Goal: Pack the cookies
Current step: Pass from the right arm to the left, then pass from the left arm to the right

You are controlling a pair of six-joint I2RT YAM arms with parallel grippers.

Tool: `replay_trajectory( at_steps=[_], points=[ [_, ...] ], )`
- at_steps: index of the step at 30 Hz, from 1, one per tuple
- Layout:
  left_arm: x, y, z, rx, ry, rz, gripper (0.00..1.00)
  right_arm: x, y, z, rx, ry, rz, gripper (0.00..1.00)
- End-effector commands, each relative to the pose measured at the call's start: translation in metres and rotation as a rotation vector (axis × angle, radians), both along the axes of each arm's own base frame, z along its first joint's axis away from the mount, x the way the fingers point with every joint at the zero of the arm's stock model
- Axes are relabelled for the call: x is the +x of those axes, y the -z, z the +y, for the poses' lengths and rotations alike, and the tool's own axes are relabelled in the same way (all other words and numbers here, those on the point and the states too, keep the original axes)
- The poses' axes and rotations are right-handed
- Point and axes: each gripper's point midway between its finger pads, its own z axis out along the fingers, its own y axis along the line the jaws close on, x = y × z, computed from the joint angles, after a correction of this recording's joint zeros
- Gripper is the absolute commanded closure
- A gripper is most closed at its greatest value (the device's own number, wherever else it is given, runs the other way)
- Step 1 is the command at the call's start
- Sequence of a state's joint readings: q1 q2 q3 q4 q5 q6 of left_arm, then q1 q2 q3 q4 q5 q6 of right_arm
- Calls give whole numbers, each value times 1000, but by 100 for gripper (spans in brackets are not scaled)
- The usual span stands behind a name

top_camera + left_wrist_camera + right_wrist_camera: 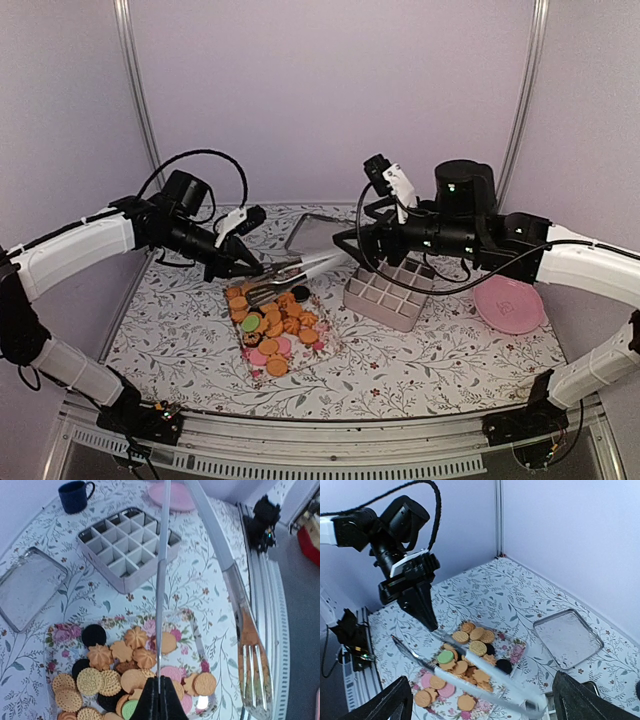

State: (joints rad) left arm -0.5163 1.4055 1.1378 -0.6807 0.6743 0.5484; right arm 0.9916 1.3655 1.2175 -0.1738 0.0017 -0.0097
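The cookies lie heaped on a floral tray; most are golden, a few are black or pink, and one is green. Above them hang metal tongs. My left gripper is shut on the tip end of one tong arm. The other arm ends in a forked tip. My right gripper stands wide open around the tongs' hinge end, with its fingers clear of the metal.
A white grid box sits right of the cookie tray. A pink plate lies further right. A shallow metal tray is at the back. A blue mug stands beyond the box.
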Motion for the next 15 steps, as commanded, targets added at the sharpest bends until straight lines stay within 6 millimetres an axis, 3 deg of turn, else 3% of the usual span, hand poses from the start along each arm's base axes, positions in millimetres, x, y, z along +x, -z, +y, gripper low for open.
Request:
replay_trajectory(
  at_steps=[1, 6, 11, 15],
  points=[
    [9, -85, -12, -306, -68, 97, 100, -25, -11, -9, 224, -113, 128, 1],
    [-1, -101, -16, -433, -24, 232, 100, -34, -27, -27, 407, -182, 151, 1],
    [-9, -108, -19, -485, 25, 309, 100, -34, -27, -14, 449, -269, 186, 1],
    [-15, -110, -20, -502, 48, 342, 100, -36, -39, -5, 495, -363, 181, 0]
  ],
)
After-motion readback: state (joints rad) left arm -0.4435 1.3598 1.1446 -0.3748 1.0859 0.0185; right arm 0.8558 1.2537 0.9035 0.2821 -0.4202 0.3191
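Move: The tongs are already pinched in my left hand. From it the cookies lie about 18 cm below, some 3 cm ahead and 4 cm to the right; the divided box stands roughly 32 cm to the right, 13 cm ahead and 17 cm below. My right hand is wide open, the tongs' handle end about 3 cm to its left and 4 cm lower; the box sits 12 cm ahead of it, 9 cm right and 29 cm down. I keep the tongs pinched in my left hand and lift them nearly 10 cm away from the cookies, tilting my fingers up some 30 degrees so the handle swings high past my right hand. My right hand, already open and empty, backs off about 2.5 cm towards my base and tips its fingers up, staying wide open. ##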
